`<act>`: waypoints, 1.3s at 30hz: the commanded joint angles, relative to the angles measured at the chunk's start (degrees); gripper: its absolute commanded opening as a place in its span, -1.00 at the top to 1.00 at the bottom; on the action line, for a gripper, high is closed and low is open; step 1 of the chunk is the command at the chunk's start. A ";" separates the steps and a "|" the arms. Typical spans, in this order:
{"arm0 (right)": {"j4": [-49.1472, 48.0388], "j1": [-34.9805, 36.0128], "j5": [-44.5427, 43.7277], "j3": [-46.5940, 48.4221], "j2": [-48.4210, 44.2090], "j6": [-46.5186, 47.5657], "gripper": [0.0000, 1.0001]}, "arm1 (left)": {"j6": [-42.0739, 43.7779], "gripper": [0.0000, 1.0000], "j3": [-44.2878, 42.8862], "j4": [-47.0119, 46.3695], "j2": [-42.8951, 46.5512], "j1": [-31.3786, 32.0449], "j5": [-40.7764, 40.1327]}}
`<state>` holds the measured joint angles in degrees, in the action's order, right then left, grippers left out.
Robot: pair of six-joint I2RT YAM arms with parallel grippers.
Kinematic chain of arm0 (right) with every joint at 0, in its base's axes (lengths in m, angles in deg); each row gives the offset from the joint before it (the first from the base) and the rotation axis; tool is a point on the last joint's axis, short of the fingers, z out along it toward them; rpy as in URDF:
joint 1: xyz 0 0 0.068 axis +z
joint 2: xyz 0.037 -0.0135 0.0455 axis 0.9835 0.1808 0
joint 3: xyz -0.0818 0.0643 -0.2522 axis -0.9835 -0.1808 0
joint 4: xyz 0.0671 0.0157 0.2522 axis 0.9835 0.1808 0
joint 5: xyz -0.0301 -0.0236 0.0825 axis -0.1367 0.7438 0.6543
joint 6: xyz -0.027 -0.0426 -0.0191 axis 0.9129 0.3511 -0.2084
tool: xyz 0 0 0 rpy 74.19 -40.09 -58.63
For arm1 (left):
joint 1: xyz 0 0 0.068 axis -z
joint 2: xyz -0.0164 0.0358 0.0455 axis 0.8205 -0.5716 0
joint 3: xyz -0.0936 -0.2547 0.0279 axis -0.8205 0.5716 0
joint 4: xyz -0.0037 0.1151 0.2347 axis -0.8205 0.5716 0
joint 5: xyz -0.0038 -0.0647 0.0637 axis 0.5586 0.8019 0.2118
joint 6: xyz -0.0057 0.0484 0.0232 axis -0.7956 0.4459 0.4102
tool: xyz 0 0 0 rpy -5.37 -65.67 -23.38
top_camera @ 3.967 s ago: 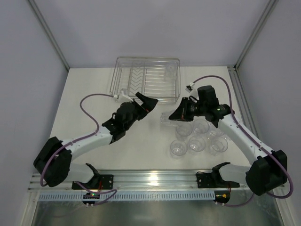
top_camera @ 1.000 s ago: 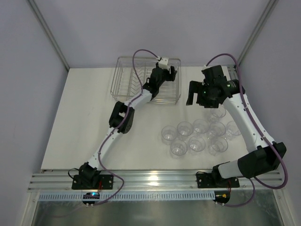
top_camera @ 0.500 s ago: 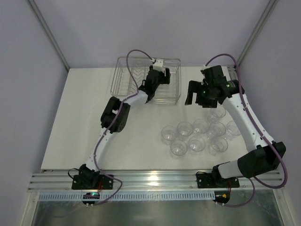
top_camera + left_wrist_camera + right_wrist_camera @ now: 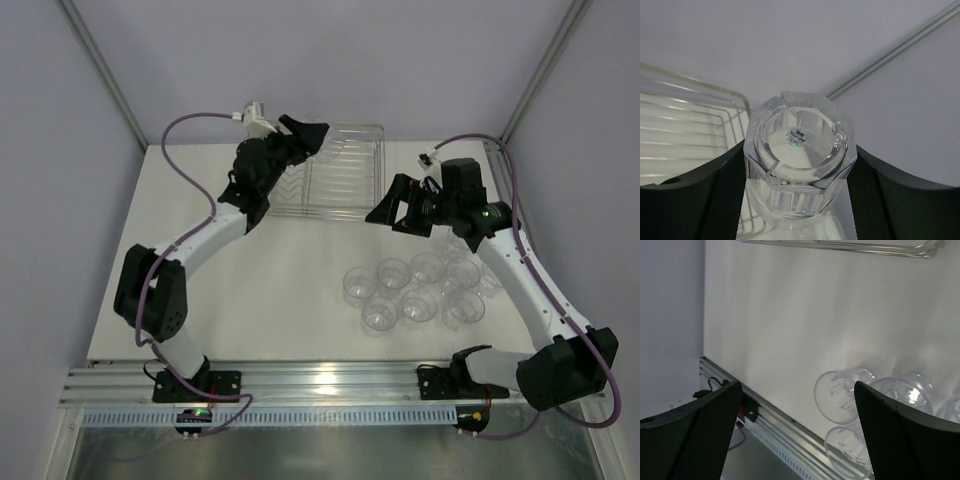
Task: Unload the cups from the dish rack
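In the left wrist view a clear cup [image 4: 799, 150] sits between my two black fingers [image 4: 722, 200], its faceted base and small sticker facing the camera. My left gripper [image 4: 800, 160] is shut on it. From above, the left gripper [image 4: 303, 135] hangs over the back left part of the wire dish rack [image 4: 345, 192]; the cup hardly shows there. Part of the rack [image 4: 685, 130] lies behind the held cup. My right gripper [image 4: 388, 211] stands open and empty just right of the rack. Several cups [image 4: 391, 272] stand grouped on the table below it.
Through the open right gripper [image 4: 797, 385] I see grouped cups [image 4: 840, 396], the rack's front rim [image 4: 840, 245] at the top, and the metal rail [image 4: 785, 427] along the table's near edge. Frame posts and grey walls close in the back corners.
My left gripper has swung from the rack's right part to its back left, carrying the cup. The right gripper has turned and shifted slightly left and nearer.
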<state>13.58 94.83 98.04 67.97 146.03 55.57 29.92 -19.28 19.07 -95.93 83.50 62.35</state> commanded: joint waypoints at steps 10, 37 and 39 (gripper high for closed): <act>-30.43 5.31 18.42 -15.62 -7.47 -14.94 -0.90 | -34.52 0.99 40.90 -17.94 19.54 -0.50 12.41; -43.54 17.27 15.78 -14.48 5.36 -20.83 0.57 | -38.56 0.99 53.75 -11.78 33.01 12.68 4.85; -43.89 17.27 15.78 -14.92 5.36 -21.01 0.84 | -38.83 0.99 53.14 -13.63 30.64 13.47 5.11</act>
<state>-21.79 111.22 113.16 52.06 150.97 34.65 -10.47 36.22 8.74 -62.92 93.79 63.55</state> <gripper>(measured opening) 0.152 0.693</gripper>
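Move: The left hand already holds a cup, high above the table; the open right gripper it is taken to lies about 17 cm back, 16 cm to its right and 12 cm lower, while the dish rack's middle is some 11 cm ahead, 1 cm left and 27 cm below. From the right hand that held cup is about 20 cm ahead, 14 cm left and 12 cm up; roughly 19 cm beneath the right hand, the left-end cup stands 4 cm back and 4 cm left, the second cup 2 cm back and 4 cm right. The left arm keeps its grip near the cup's base and brings it back some 21 cm and down about 13 cm in all, dipping fast, rising a little and sinking again, while the fingers tip down about 30 degrees and the hand's left side rolls down. The right hand goes left about 14 cm and a little back to meet it, rolling its left side up and turning counter-clockwise some 20 degrees, then, nearly stopped, closes its wide-open fingers to a narrow gap on the cup's rim wall. ##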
